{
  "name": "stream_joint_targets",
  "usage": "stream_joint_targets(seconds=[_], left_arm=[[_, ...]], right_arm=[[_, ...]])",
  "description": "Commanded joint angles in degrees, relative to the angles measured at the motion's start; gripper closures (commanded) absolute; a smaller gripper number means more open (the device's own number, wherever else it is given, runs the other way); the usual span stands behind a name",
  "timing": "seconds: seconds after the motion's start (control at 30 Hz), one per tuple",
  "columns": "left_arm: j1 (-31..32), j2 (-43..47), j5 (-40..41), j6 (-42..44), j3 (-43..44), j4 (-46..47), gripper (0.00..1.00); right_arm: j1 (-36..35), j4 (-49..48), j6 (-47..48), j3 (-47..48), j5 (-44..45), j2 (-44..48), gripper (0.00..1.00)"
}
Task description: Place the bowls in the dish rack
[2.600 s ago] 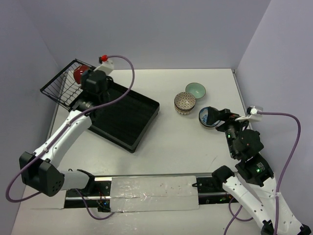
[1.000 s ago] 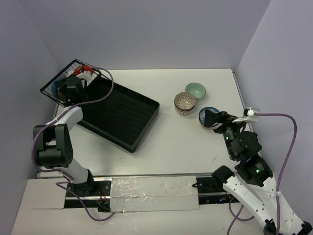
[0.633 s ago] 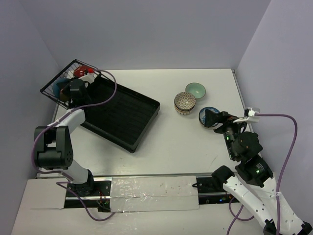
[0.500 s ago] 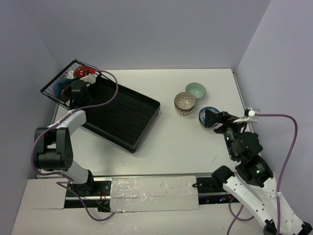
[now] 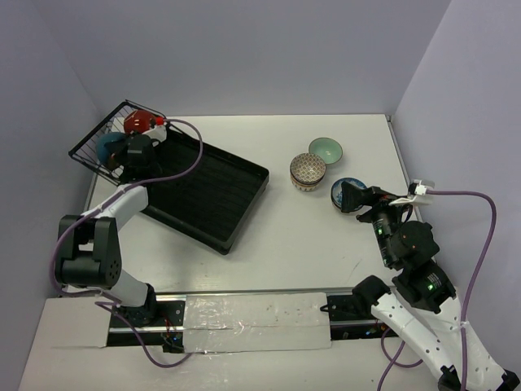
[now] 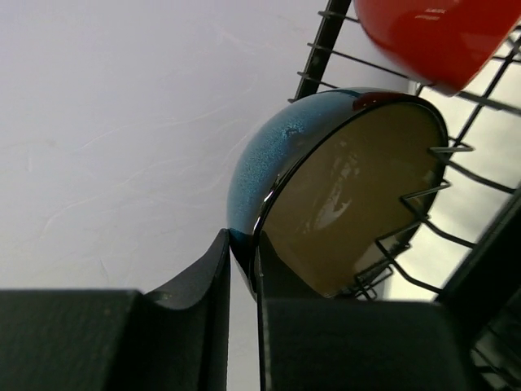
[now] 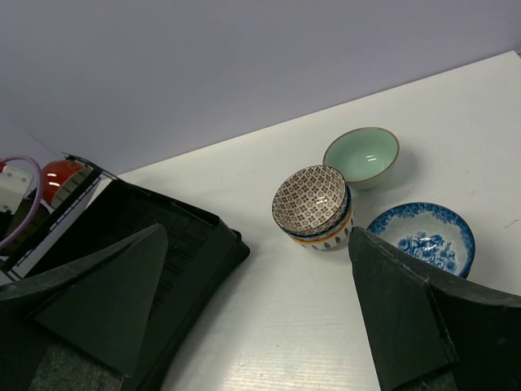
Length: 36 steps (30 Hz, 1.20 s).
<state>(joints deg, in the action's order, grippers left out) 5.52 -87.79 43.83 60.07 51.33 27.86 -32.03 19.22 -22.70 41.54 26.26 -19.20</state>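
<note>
The dish rack (image 5: pixel 213 192) is a black ribbed tray with a wire basket (image 5: pixel 91 147) at its far left end. A red bowl (image 5: pixel 140 121) and a teal bowl (image 5: pixel 106 148) sit in the basket. My left gripper (image 5: pixel 133 156) is starting to open at the teal bowl's rim (image 6: pixel 269 195), with the red bowl (image 6: pixel 431 37) just above it. A lattice bowl (image 5: pixel 308 169) stacked on others, a mint green bowl (image 5: pixel 326 150) and a blue-and-white bowl (image 5: pixel 339 194) stand on the table at the right. My right gripper (image 5: pixel 355 197) is open and empty beside the blue-and-white bowl (image 7: pixel 422 235).
The basket's wires (image 6: pixel 456 175) cross in front of the teal bowl. The side walls stand close at the table's left and right edges. In the right wrist view the tray's corner (image 7: pixel 228 244) lies left of the lattice stack (image 7: pixel 313 204) and the mint bowl (image 7: pixel 362 155).
My left gripper has shifted slightly right at the basket with the teal bowl, and the tray has slid a little right. The right arm has not moved.
</note>
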Motion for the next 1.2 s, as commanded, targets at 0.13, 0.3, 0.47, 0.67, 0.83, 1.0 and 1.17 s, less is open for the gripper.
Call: stream_joint_targets(seconds=[0.13, 0.3, 0.47, 0.67, 0.83, 1.0, 1.17], left_arm=[[4.2, -0.4, -1.2, -7.6, 0.9, -6.3, 0.86], [5.9, -1.9, -0.2, -13.5, 3.8, -13.2, 0.82], [6.4, -3.4, -0.1, -22.3, 7.5, -23.4, 0.79], [8.3, -4.1, 0.7, -29.8, 8.6, -31.0, 0.72], [9.6, -4.9, -0.5, -34.1, 8.3, -34.4, 0.72], [10.7, -4.9, -0.1, -36.6, 8.8, -35.8, 0.65], [11.5, -2.6, -2.9, -44.5, 13.3, -41.8, 0.61]], right_arm=[[-0.6, -2.3, -0.2, -0.5, 0.3, 0.6, 0.00], [-0.6, -2.2, -0.1, -0.4, 0.4, 0.4, 0.00], [-0.6, -2.2, -0.2, -0.4, 0.3, 0.1, 0.00], [-0.6, -2.1, -0.2, -0.3, 0.3, -0.1, 0.00], [-0.6, -2.1, -0.3, -0.3, 0.2, 0.0, 0.00], [-0.6, -2.0, -0.2, -0.2, 0.3, 0.0, 0.00], [-0.6, -1.9, -0.2, -0.1, 0.6, 0.0, 0.00]])
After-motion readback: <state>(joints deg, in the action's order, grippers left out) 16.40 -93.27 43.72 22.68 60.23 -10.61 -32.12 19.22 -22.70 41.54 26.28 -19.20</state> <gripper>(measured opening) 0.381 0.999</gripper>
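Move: The left hand still has the upper rim of the blue bowl, whose middle lies about 3 cm ahead, 2 cm left and 5 cm below, standing in the dish rack. The red bowl in the rack is some 12 cm ahead and 5 cm right, about 6 cm lower; the black tray's middle is roughly 25 cm right, 8 cm back and 18 cm down. From the idle right hand the blue bowl lies about 70 cm left, 20 cm ahead and 14 cm below. The left hand lets go of the blue bowl's rim, its fingers parting from nearly shut to a bit over a third open as it eases off to the right, almost level for the first 4 cm. It then drops while still going right, about 9 cm right and 10 cm down in all, away from the bowl to the rack's tray side and the near left part of the black tray, rolling some 20 degrees with its left side sinking and tipping its fingers a little downward. ##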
